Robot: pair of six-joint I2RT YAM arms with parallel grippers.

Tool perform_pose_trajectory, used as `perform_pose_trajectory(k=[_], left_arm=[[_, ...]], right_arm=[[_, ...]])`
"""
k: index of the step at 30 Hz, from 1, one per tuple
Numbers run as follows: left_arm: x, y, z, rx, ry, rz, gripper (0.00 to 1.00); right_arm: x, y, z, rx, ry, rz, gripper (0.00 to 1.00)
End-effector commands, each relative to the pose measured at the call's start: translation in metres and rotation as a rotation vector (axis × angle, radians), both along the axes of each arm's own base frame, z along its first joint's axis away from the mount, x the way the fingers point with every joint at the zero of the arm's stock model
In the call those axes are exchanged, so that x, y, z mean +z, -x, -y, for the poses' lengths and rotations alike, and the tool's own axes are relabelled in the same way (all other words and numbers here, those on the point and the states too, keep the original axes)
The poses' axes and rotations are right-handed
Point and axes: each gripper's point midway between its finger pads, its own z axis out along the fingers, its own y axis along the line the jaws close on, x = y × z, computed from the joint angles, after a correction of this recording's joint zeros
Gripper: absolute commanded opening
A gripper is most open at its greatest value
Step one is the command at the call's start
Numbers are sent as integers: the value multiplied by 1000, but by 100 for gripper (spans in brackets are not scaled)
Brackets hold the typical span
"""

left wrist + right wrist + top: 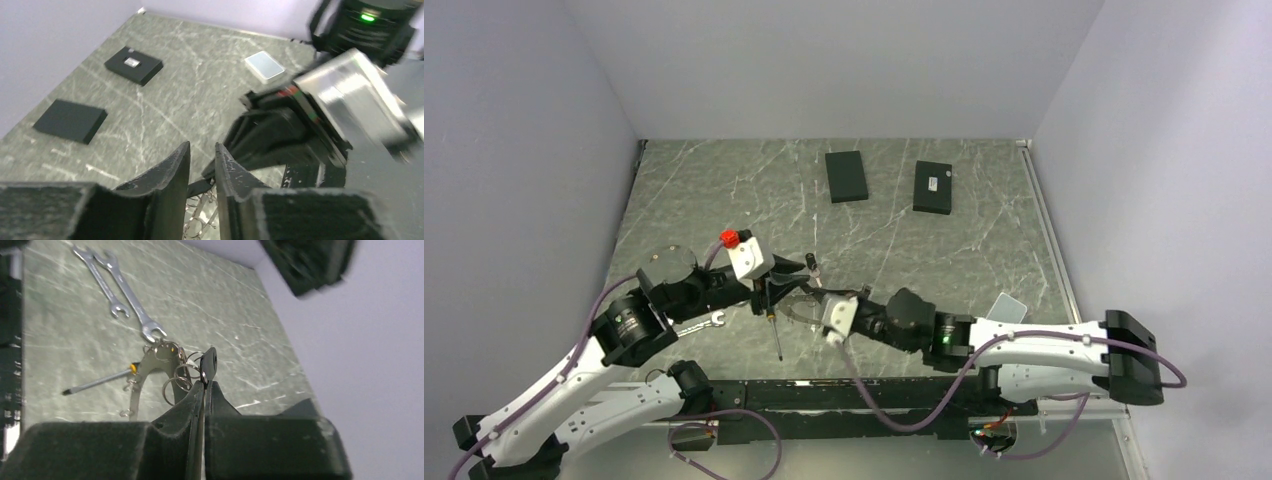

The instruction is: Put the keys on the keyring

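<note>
My right gripper [204, 384] is shut on one of the keys [208, 362]. Its black head and a small split ring stick up above the fingertips. Behind it lies the flat grey keyring [141, 377] with several thin wire rings [175, 383] on it. In the top view the keyring [802, 308] lies between the two grippers, with the right gripper [849, 296] at its right edge. My left gripper [202, 146] stands over it, jaws a little apart. A dark key head [198, 187] shows low in the gap, above bits of chain [200, 220]. The left gripper [804, 268] faces the right one closely.
Two silver wrenches [115, 285] and a black-and-yellow screwdriver [97, 383] lie near the keyring. Two flat black boxes [846, 176] [935, 187] sit at the back of the table. A pale card [1006, 306] lies to the right.
</note>
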Motion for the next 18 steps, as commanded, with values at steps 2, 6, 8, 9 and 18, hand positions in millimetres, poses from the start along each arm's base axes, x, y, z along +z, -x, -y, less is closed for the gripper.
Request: perform_pose_trajectory(k=[2, 6, 8, 9, 18], left_arm=[[-11, -27, -14, 170, -59, -21, 47], [-17, -29, -21, 203, -81, -31, 81], [-23, -31, -30, 247, -107, -49, 88], [-24, -34, -37, 285, -121, -59, 89], [-41, -28, -36, 320, -76, -219, 84]], right_arm=[[23, -28, 5, -237, 81, 381, 0], [42, -38, 11, -345, 56, 519, 0], [51, -36, 13, -354, 32, 530, 0], [57, -33, 15, -343, 13, 523, 0], [87, 23, 34, 3, -166, 172, 0]])
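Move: The keyring, pinched by its tab in the right fingers, hangs almost straight below the left hand: some 17 cm down, about 1 cm to its left and level fore and aft. From the left hand, the loose keys with the black fob lie on the table about 20 cm straight ahead, 34 cm below; the screwdriver is about 7 cm ahead, 8 cm left and 33 cm below. From the right hand the keyring's middle is roughly 7 cm below, 3 cm left and 1 cm back. The right fingers keep their pinch on the keyring's tab, first dipping a couple of cm and easing forward while rolling about 25 degrees, then lifting it sharply some 7 cm, drawing right and slightly back. Holding nothing, the left hand spreads its barely parted fingers wide as it sinks about 5 cm and shifts left and forward, swinging its fingertips some 15 degrees counter-clockwise and tilting them down. ##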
